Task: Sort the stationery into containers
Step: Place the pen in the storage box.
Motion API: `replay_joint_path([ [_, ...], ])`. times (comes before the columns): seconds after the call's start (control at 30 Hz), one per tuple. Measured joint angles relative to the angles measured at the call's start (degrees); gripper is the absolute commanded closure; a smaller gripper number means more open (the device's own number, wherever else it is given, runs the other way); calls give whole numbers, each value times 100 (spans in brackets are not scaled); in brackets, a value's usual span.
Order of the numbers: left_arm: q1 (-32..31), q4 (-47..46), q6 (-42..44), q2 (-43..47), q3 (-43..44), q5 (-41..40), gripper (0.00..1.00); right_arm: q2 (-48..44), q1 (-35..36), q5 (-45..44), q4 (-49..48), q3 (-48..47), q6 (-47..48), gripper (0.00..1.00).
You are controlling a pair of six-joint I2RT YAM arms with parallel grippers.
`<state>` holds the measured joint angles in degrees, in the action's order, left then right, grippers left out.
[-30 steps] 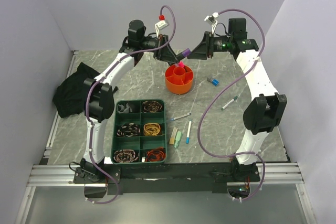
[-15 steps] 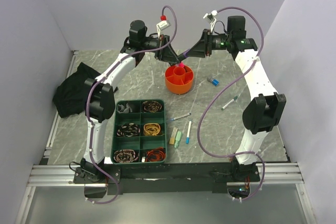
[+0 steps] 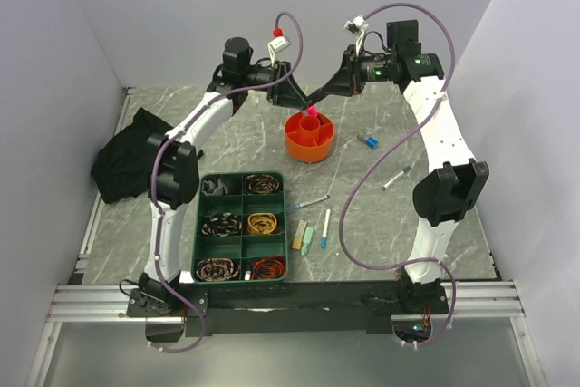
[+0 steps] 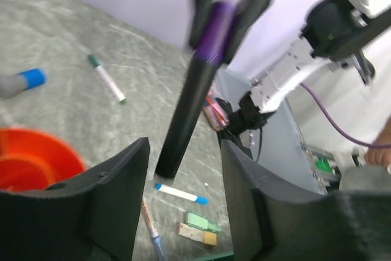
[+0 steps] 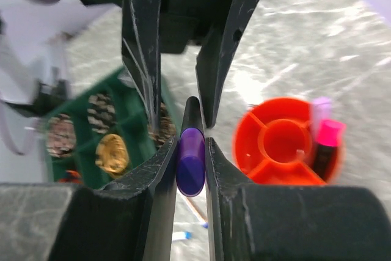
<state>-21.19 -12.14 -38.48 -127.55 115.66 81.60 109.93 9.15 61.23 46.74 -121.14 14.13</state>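
Note:
A black marker with a purple cap [image 5: 191,163] hangs in the air above the orange pot [image 3: 309,136], held between the two arms. My right gripper [image 5: 191,151] is shut on its capped end. My left gripper [image 4: 183,181] stands open around the marker's black body [image 4: 186,114], its fingers [image 4: 116,194] clear of it. A pink marker [image 3: 311,113] stands in the pot. On the table lie a blue-capped piece [image 3: 367,140], a white pen [image 3: 396,177], two more pens [image 3: 324,228], and green and beige erasers [image 3: 305,238].
A green divided tray [image 3: 243,227] holding coiled bands sits near the left arm's base. A black cloth [image 3: 122,165] lies at the table's left edge. Purple cables loop from both wrists above the pot.
My right gripper moved left and closed on the marker's purple cap. My left gripper, which was shut on the marker, has opened.

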Motion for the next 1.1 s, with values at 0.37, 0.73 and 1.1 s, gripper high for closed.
replay_joint_path([
  [0.37, 765, 3158, 2500, 85, 136, -3373, 18, 319, 227, -1731, 997, -656, 1462, 100],
  [0.73, 717, 4146, 3351, 741, -280, -5766, 16, 1403, 697, -3536, 1305, -1355, 1786, 100],
  [1.1, 682, 4164, 3399, 778, -280, -5904, 9, 1690, 721, -4186, 1309, -1392, 1902, 100],
])
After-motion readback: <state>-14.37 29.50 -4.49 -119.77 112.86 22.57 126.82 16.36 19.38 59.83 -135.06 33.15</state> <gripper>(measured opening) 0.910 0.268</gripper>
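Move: The right hand holds the black pen by its purple end. From it the orange storage box is about 6 cm ahead, 2 cm left and 29 cm below; the pink-capped marker's centre is roughly 11 ahead, 2 left and 27 below, and the blue-ended stick 8 ahead, 15 right and 33 below. The left hand, already off the pen, has the box about 7 ahead, 3 right and 26 below. Right hand lowers the held pen about 13 cm and forward towards the box, tipping it down; left retreats leftward. ##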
